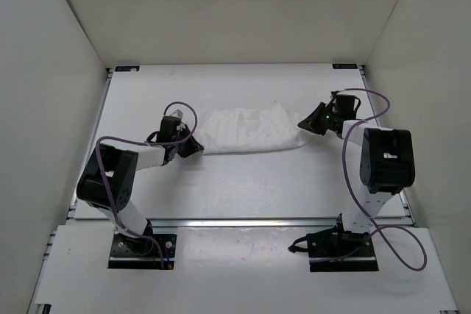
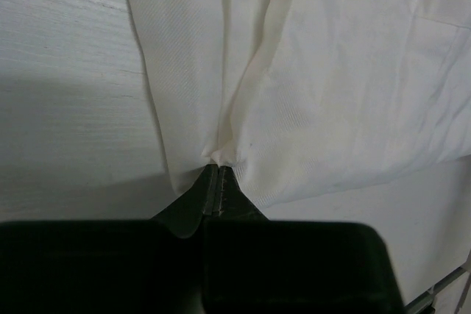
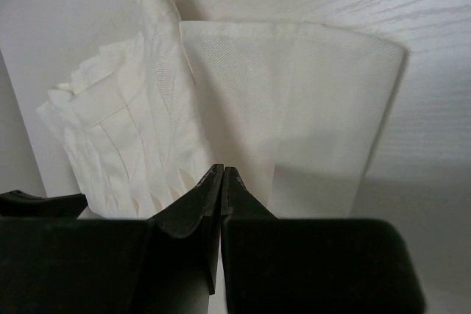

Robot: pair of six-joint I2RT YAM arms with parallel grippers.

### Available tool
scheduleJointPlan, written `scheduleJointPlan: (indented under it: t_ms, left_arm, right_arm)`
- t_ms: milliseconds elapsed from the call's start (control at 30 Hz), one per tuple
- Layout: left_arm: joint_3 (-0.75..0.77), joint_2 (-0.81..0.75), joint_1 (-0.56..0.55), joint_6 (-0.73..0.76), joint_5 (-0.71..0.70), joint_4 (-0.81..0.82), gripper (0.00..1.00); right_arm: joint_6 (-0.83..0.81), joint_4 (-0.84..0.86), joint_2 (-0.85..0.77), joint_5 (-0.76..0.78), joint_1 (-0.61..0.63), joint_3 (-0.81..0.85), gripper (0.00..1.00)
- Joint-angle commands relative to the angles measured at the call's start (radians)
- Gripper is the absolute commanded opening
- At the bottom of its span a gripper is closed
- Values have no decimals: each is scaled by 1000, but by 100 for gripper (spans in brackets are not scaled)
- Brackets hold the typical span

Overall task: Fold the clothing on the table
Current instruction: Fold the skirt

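The clothing [image 1: 250,130] is a thin white creased garment lying bunched in a wide strip across the middle of the table [image 1: 243,182]. At the strip's left end, my left gripper [image 1: 197,146] is shut. In the left wrist view its tips [image 2: 215,165] pinch a puckered fold of the clothing [image 2: 316,86]. My right gripper [image 1: 303,122] is at the strip's right end. In the right wrist view it [image 3: 222,170] is shut, tips just above the pleated clothing [image 3: 243,86]. No fabric shows between its jaws.
White walls [image 1: 59,49] close in the table on the left, back and right. A metal rail [image 1: 243,220] runs along the near edge just behind both arm bases. Purple cables [image 1: 383,108] loop beside each arm.
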Motion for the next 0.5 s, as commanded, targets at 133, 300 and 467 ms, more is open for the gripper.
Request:
scheduleJointPlan:
  t_ms: [133,300,467]
  left_arm:
    - [38,54,-29,9,20,58,0]
    - [25,63,-32,6,10,75,0]
    - [11,45,-35,-1,4,75,0]
  right_arm:
    - [-51,-115,59,-75,1,62,0]
    - [-83,-246,27,-87,4,30,0]
    - [-105,-347,-57,6,-5,-7,0]
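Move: The skirt's near right corner lies about 5 cm back of the right hand, straight below that line and some 6 cm down. The tip of a raised fold on the skirt stands roughly 12 cm ahead of the right hand, 9 cm to its left and 5 cm lower; the skirt's middle is about 23 cm left and 1 cm ahead. The left fingers already hold the near left corner right at their tips, with the near right corner some 44 cm to their right and 4 cm ahead. The right hand's shut fingertips come down onto the skirt's right end and draw it back towards the robot: first mostly down, then mainly back, about 5 cm back and 3 cm down in all, the fingers tipping some 15 degrees steeper. The left fingers keep their pinch on the near left corner, easing about 1.5 cm right and slightly forward and down. ##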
